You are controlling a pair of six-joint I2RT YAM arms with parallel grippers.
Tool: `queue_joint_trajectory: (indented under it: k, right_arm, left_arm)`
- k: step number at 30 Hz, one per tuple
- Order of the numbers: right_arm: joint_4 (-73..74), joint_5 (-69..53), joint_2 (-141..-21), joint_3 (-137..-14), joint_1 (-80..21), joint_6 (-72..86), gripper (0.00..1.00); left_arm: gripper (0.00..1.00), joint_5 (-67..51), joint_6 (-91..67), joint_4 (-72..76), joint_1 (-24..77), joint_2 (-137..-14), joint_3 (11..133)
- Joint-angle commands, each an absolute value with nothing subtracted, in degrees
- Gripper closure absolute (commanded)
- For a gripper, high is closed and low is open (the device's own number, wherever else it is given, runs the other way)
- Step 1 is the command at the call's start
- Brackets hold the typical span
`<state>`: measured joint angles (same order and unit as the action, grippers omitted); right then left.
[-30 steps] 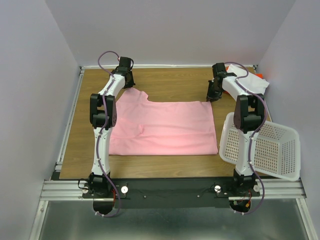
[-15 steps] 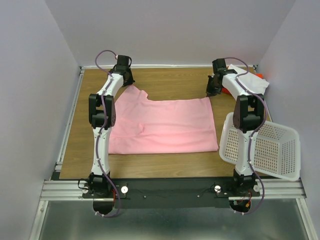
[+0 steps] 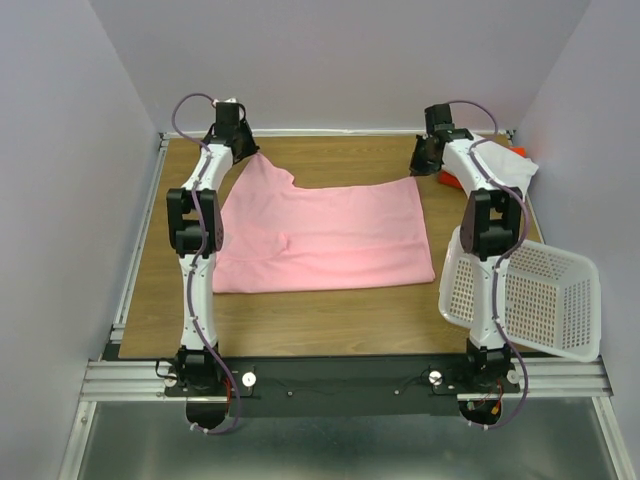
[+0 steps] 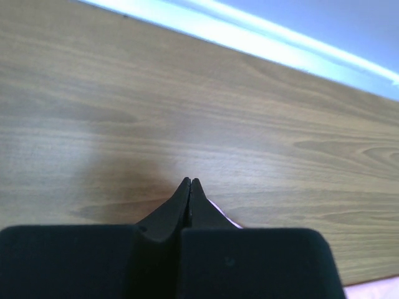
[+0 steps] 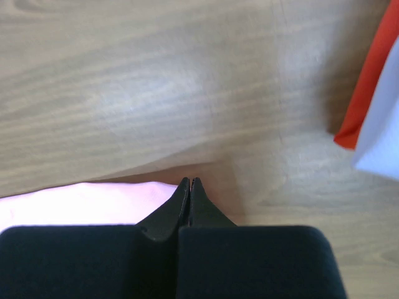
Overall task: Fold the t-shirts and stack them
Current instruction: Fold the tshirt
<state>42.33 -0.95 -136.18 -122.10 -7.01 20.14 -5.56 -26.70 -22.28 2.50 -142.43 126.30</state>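
A light pink t-shirt (image 3: 320, 235) lies spread across the middle of the wooden table. My left gripper (image 3: 240, 150) is shut on its far left corner. My right gripper (image 3: 422, 165) is shut on its far right corner. Both corners are raised a little off the wood. A thin sliver of pink cloth (image 4: 224, 215) peeks beside the shut left gripper (image 4: 190, 180). In the right wrist view the pink t-shirt (image 5: 81, 202) runs left from the shut right gripper (image 5: 189, 180). A white t-shirt (image 3: 512, 168) and an orange-red t-shirt (image 3: 448, 180) are heaped at the back right corner.
A white perforated basket (image 3: 530, 295) lies tipped at the right edge beside the right arm. The orange-red cloth (image 5: 371, 75) and white cloth (image 5: 386, 137) sit just right of the right gripper. The table's far edge runs close behind both grippers.
Both grippers have moved toward the far edge, drawing the pink shirt's far corners up and back. The right gripper has closed on its corner.
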Motion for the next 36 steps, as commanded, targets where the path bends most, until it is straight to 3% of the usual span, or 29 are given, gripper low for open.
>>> queue_joint_trajectory:
  k: [1,10,17,36]
  right_arm:
    - [42.6,-1.1,-139.6,-128.3,-6.7,22.1,1.0]
    - [42.4,-4.0,-144.8,-139.6,-6.2,23.5,1.0]
    - [41.3,-3.8,-143.4,-138.3,-6.1,21.4,1.0]
    - [36.7,-6.3,-129.6,-120.0,-6.2,15.6,1.0]
  left_arm:
    - [1.0,-11.1,-29.0,-15.9,1.3,-140.5,129.5]
    - [1.0,-16.5,-32.0,-11.8,-1.1,-140.1,134.1]
    - [1.0,-19.4,-30.6,-3.4,-1.4,-129.4,118.3]
    - [1.0,-15.8,-24.7,-0.3,-1.3,-103.2,78.6]
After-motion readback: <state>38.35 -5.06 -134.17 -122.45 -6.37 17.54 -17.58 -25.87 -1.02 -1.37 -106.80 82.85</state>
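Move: Both closed hands already hold the t-shirt by its far edge. Its near-left corner lies about 39 cm back from the left hand, 6 cm left and 7 cm lower, while the table's far edge is some 7 cm ahead. From the right hand the near-right corner is roughly 31 cm straight back; the folded stack stands about 25 cm right and 4 cm ahead, the white basket 24 cm right and 31 cm back. Forward and up first, then back: the left hand goes about 4 cm out towards the table's far edge while climbing steeply, its fingers tilting up some 15 degrees, then draws roughly 14 cm back over the shirt, still high. The right reaches 5 cm forward with a small lift, pauses, comes back nearly 4 cm while dipping, then starts rising again. Both keep their pinch on the pink cloth. ##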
